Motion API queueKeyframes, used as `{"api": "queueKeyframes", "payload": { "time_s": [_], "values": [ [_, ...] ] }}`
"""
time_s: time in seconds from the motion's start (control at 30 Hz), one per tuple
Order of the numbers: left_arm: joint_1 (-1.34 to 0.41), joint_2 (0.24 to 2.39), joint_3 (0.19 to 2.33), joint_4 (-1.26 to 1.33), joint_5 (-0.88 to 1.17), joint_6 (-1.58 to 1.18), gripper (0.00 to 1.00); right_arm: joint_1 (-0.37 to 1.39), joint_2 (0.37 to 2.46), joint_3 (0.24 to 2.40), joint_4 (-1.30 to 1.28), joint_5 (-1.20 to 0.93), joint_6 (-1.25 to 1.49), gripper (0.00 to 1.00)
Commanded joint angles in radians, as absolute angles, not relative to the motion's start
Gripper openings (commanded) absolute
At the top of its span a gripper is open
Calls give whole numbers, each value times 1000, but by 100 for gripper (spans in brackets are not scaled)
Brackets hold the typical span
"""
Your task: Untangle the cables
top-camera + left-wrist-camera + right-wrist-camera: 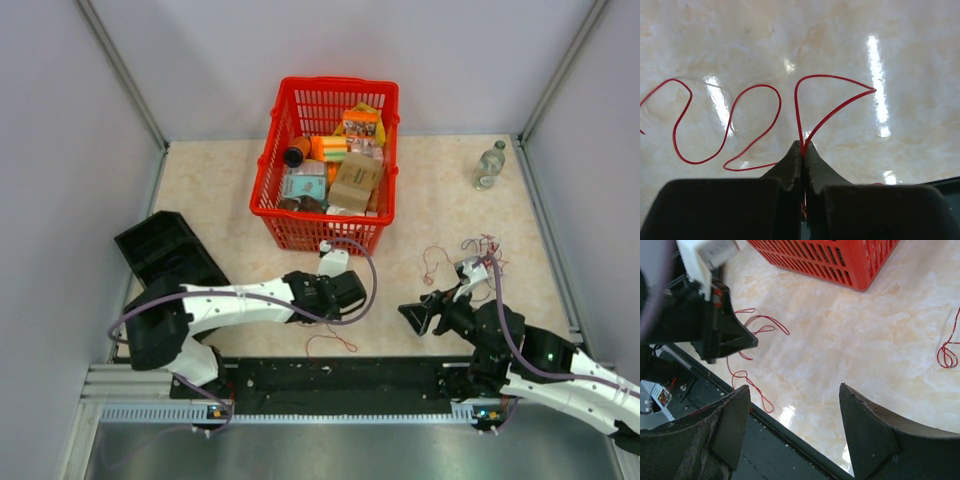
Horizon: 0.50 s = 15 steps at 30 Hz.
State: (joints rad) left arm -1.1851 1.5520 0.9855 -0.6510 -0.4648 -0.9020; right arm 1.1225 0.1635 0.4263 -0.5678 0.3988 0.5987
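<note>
In the left wrist view my left gripper [803,146] is shut on a thin red cable [827,80], pinching it at the fingertips. The cable loops away across the marble tabletop to the left. From above, this gripper [350,298] sits just in front of the basket, and the red cable [335,345] trails toward the near edge. A small tangle of red, dark and whitish cables [482,248] lies at the right, with a loose red loop [432,262] beside it. My right gripper [413,308] stands open and empty between the two, its jaws [795,400] wide above the table edge.
A red plastic basket [320,232] full of packaged goods stands at the back centre. A clear bottle [488,165] stands at the back right. A black bin [165,250] lies at the left. A black rail [340,375] runs along the near edge.
</note>
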Motion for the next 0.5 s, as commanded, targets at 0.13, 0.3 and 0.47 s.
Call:
{"api": "queueKeyframes", "payload": {
  "time_s": [0.13, 0.3, 0.47],
  "values": [
    [-1059, 1246, 887, -522, -330, -721, 0, 1115, 183, 440, -537, 399, 600, 70],
    [-947, 1053, 783, -362, -91, -617, 0, 1115, 212, 431, -516, 382, 588, 71],
    [-876, 954, 747, -307, 60, -588, 0, 1115, 302, 414, -427, 306, 563, 71]
  ]
}}
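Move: The left hand is already shut on a bend of red cable, low over the table. The loose stretch lies about 7 cm to its left, 2 cm ahead and 5 cm below, with a trailing strand some 8 cm behind and 2 cm left. The red basket's middle is roughly 27 cm ahead, 2 cm left; the black tray is about 36 cm left, 10 cm ahead. From the idle right hand the loose stretch lies about 22 cm left, 5 cm ahead, 17 cm below. The left hand keeps its pinch on the red cable and draws it up off the table, rising some 9 cm while easing about 3 cm left and a little forward, away from the slack on the table. As it climbs, the wrist rolls about 25 degrees, left side dipping, so that the closed fingers swing round to point partly to the right, the bend of cable still sticking out past their tips. ##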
